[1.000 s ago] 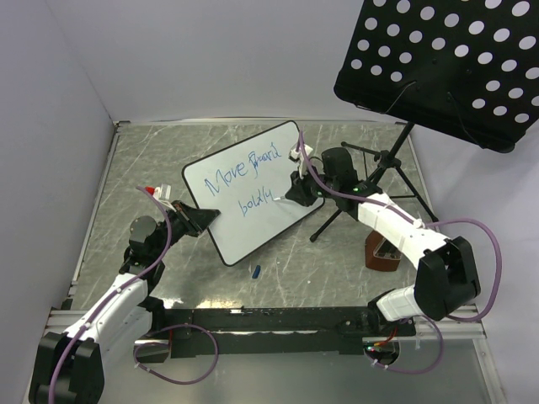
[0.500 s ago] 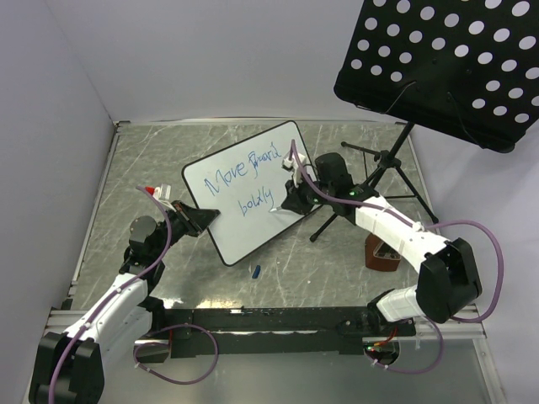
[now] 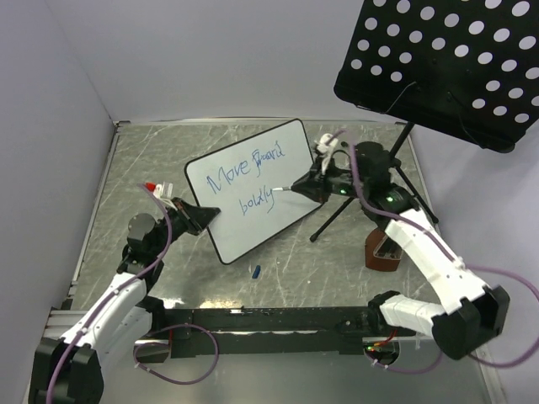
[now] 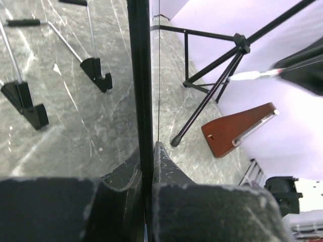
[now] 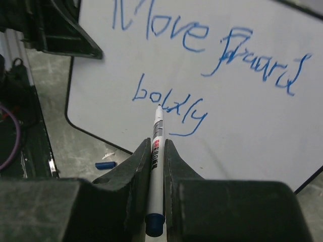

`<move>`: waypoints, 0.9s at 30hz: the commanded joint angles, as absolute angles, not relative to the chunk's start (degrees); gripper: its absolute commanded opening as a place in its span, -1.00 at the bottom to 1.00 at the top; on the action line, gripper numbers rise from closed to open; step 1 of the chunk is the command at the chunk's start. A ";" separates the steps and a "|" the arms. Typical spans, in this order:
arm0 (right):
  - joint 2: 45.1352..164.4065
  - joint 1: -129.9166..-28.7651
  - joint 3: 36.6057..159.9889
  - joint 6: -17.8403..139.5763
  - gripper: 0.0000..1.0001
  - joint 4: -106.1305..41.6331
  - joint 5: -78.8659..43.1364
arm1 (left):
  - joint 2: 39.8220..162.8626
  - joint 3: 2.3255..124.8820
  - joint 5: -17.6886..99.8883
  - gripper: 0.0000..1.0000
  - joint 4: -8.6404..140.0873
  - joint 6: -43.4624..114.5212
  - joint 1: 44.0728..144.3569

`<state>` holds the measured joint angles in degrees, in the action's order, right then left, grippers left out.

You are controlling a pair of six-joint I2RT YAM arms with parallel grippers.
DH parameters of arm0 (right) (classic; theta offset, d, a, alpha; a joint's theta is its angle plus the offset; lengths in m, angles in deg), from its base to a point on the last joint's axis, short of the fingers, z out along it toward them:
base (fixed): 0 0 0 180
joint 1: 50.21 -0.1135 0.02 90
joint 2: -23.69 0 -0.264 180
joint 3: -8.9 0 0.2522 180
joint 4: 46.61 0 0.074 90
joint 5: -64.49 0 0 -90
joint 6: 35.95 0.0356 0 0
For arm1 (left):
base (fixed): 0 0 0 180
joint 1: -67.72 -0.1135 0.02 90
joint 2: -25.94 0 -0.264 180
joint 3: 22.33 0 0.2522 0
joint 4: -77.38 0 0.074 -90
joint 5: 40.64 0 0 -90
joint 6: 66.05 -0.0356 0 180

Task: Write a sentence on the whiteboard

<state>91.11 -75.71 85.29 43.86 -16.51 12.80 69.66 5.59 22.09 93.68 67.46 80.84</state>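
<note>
The whiteboard (image 3: 253, 220) is tilted above the table, and my left gripper (image 3: 202, 217) is shut on its lower left rim. In the left wrist view the black rim (image 4: 140, 75) runs edge-on between my left gripper's (image 4: 146, 156) closed fingers. The sentence (image 3: 246, 175) is in blue, reading "Move forward boldly" on two lines. My right gripper (image 3: 316, 187) is shut on a white marker (image 3: 295, 188) at the board's right side. In the right wrist view the marker (image 5: 158, 132) points at "boldly" (image 5: 169, 108); whether its tip touches the whiteboard (image 5: 252, 126) I cannot tell.
A black perforated music-stand panel (image 3: 438, 67) hangs over the back right, its tripod legs (image 3: 337, 220) standing right of the board. A brown metronome (image 3: 383, 252) stands beside them. A blue marker cap (image 3: 255, 271) lies on the table in front of the board.
My right arm has risen, lifting the marker higher. The left gripper and the board have barely moved.
</note>
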 commanded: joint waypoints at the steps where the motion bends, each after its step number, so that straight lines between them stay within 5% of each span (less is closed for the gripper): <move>1: 85.57 -72.89 82.88 45.44 -1.00 -19.04 22.65 | 70.40 15.84 20.10 -0.98 93.51 57.19 79.67; 27: 78.45 -67.26 75.05 49.13 -1.00 -24.67 32.59 | 109.42 49.43 3.75 -0.98 101.76 54.35 64.29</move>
<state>78.37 -67.58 75.57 48.73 -21.51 30.72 106.73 44.40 4.98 90.30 55.41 65.54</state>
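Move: The left hand grips the whiteboard's left edge; the two board stands lie roughly 16 cm ahead of it, 9 cm to its right and 18 cm lower on the table, and the blue marker cap about 9 cm back, 13 cm right and 18 cm below. From the right hand, which holds the marker, the written word "boldly" is some 13 cm left, 4 cm ahead and 14 cm lower; the marker cap is about 16 cm left, 10 cm back and 26 cm down. The left hand, still pinching the whiteboard's left edge, first lifts it and then carries it mostly forward, about 15 cm out with some 8 cm of rise and a slight drift left, rolling about 10 degrees left-side-up and sinking a touch at the end as the board comes over its stands. Meanwhile the right hand keeps its grip on the marker, already clear of the board, and draws it away from the writing, back about 5 cm and a little to the right after a quick small rise, slowing almost to rest near the end. ##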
